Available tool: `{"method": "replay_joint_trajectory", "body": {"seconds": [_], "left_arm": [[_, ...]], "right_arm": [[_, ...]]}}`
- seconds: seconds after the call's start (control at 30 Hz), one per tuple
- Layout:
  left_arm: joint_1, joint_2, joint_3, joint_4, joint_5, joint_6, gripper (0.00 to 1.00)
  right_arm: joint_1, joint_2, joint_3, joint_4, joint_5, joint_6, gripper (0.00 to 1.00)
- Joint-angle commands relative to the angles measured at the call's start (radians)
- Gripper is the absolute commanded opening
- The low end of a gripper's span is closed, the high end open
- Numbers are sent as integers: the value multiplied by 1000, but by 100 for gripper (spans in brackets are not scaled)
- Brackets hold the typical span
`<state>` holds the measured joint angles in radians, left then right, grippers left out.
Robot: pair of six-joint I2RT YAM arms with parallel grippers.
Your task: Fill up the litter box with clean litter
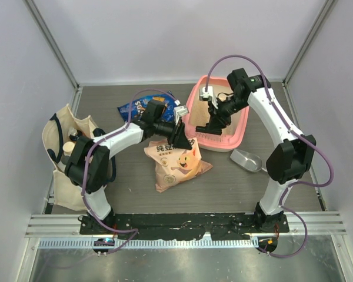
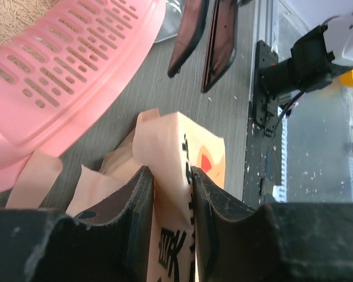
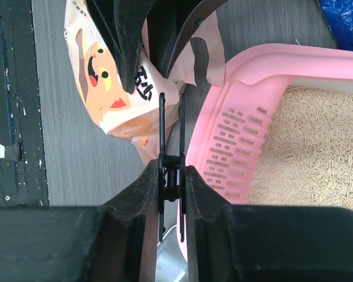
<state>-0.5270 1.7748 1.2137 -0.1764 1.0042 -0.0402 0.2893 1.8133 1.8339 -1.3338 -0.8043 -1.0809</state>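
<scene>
The pink litter box stands at the back right, with pale beige clean litter spread over its floor. In front of its slotted ledge lies the pinkish-beige litter bag with an orange cartoon cat. My left gripper is closing on the bag's folded top edge, and the paper touches both jaws. Just right of it, over the ledge, my right gripper is shut on a black spring clip. In the top view the two grippers are close together.
A blue chip bag lies behind the left arm. A cream tote bag stands at the left edge. A metal scoop rests near the box's front right corner. White walls close off the back and sides.
</scene>
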Motion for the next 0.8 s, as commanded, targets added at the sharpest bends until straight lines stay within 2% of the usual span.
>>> {"method": "replay_joint_trajectory", "body": {"seconds": [0.0,0.1,0.2,0.3,0.5,0.67,0.77], "left_arm": [[-14,-37,-23,265,-78,-141,34],[-16,-17,-17,291,-26,-168,27],[-16,3,-17,340,22,-211,9],[-15,-6,-42,390,54,-217,1],[-13,-15,-20,367,97,-155,0],[-13,-28,18,231,105,-44,0],[-11,-40,44,120,103,72,0]], "right_arm": [[-16,-28,34,-47,-19,56,2],[-27,-48,13,-51,-26,67,2],[-27,-68,-16,-99,-30,9,2],[-21,-80,-28,-146,-27,-71,2],[7,-75,-18,-174,-3,-120,2],[19,-65,-18,-173,2,-137,2],[36,-74,-36,-173,14,-143,2]]}}
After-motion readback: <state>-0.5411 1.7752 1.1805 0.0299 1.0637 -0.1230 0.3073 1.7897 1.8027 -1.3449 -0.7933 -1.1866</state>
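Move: The litter bag's top edge stands between the left hand's parted fingertips, its corner about 2 cm to the right and 1 cm below. The clip in the right hand is some 9 cm to the right, 5 cm ahead and 5 cm higher; the litter box's middle is about 13 cm right, 14 cm ahead and 12 cm below. From the right hand, that bag corner lies roughly 7 cm left, 5 cm back and 6 cm below. The left fingers close from part-open, pinching the litter bag's top edge, as the hand shifts about 2 cm right and up. ##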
